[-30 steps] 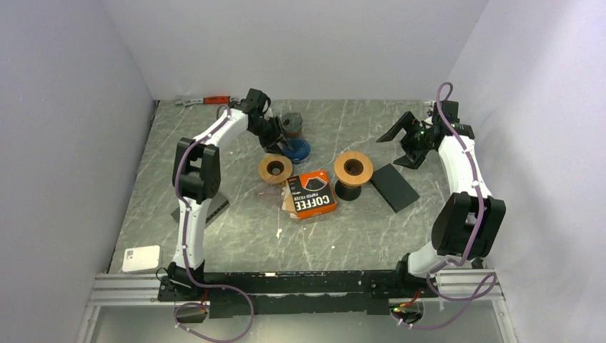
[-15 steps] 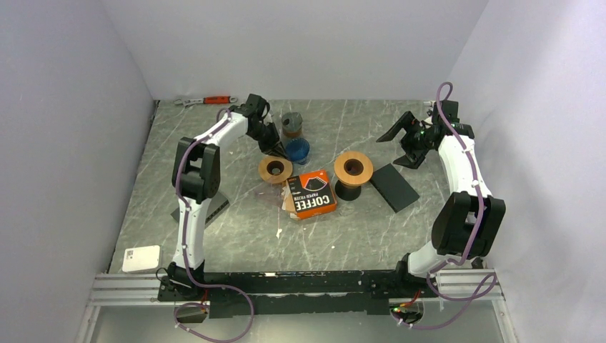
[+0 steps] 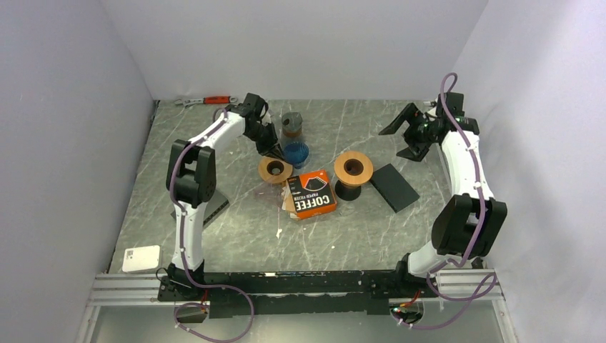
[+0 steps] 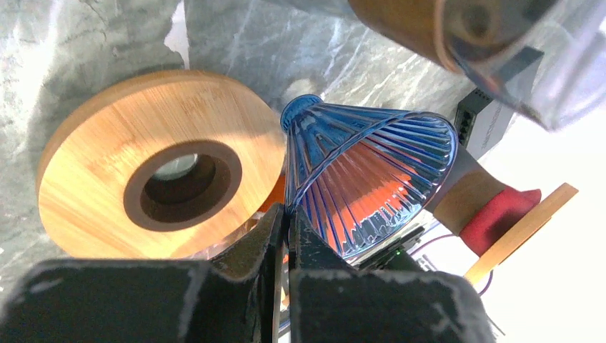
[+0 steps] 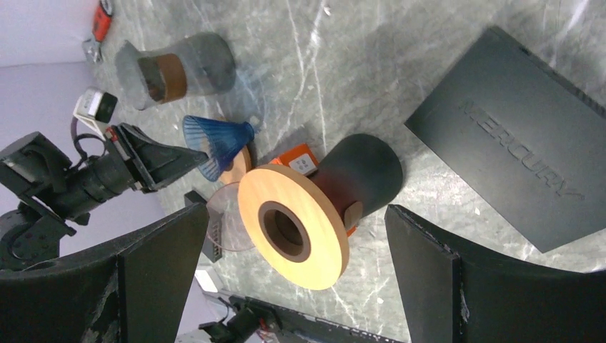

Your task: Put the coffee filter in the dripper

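Note:
My left gripper (image 3: pixel 277 148) is shut on the rim of the blue ribbed glass dripper (image 3: pixel 296 151) and holds it tilted beside a wooden ring (image 3: pixel 275 169). In the left wrist view the closed fingertips (image 4: pixel 288 214) pinch the dripper's edge (image 4: pixel 371 186), with the ring (image 4: pixel 157 186) to its left. The orange coffee filter box (image 3: pixel 311 194) lies in front of them. I see no loose filter. My right gripper (image 3: pixel 405 139) is open and empty at the back right, and its jaws (image 5: pixel 296 214) frame a second wooden ring on a black stand (image 5: pixel 293 225).
A grey cup (image 3: pixel 291 123) stands behind the dripper. The black stand with its ring (image 3: pixel 353 168) is mid-table, and a black flat box (image 3: pixel 394 186) lies to its right. A red-handled tool (image 3: pixel 214 100) lies at the back edge. A white device (image 3: pixel 141 259) sits near left.
The left arm has shifted slightly and closed on the dripper. The right gripper has risen a little.

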`<action>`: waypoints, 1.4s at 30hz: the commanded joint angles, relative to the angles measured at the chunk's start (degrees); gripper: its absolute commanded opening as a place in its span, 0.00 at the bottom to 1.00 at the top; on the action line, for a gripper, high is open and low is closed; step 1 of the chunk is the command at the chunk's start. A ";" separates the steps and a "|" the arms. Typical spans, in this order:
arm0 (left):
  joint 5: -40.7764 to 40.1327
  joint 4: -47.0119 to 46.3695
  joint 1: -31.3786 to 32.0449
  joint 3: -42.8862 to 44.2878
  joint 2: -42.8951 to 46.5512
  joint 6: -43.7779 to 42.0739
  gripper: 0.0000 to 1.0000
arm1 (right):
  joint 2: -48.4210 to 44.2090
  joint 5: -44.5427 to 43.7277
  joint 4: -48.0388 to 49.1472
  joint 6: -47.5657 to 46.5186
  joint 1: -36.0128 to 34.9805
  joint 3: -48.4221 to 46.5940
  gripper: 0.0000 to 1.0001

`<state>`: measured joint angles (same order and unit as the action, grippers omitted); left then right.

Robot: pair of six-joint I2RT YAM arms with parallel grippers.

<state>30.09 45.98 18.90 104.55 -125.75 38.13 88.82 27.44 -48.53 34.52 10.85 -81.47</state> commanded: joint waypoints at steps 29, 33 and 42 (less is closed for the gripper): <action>-4.32 9.81 9.93 21.38 9.54 -9.85 0.00 | 13.08 -0.26 -8.36 -9.29 -25.22 -28.28 0.65; -3.66 8.78 10.02 21.00 10.38 -9.40 0.00 | 15.55 -0.74 -9.28 -10.01 -26.47 -30.13 0.58; -1.52 6.69 10.02 20.61 11.15 -8.37 0.00 | 17.71 -2.41 -8.87 -10.62 -28.32 -30.67 0.46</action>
<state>25.96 55.94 28.67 123.98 -119.07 29.23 106.26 26.44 -57.41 25.28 -16.80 -109.30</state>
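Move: At the rim of the blue dripper, the left hand already pinches it, its middle roughly 4 cm right and 3 cm below; the spare wooden ring lies about 3 cm left, 1 back and 7 below, the glass carafe some 10 ahead and 3 right, the coffee box 9 back, 8 right and 6 below. From the right hand the dripper is about 29 cm left, 4 ahead and 14 below, the ringed carafe's top 12 left, 2 back and 9 below. Raising the pinched dripper about 14 cm and carrying it some 6 cm right, the left hand backs off slightly while its fingertips tip up about 20 degrees and swing clockwise. The empty right hand first climbs about 9 cm, then sweeps left, 18 cm in all, sinking to the dripper's near-right rim as it turns some 35 degrees counter-clockwise and half closes; contact there can't be made out. ##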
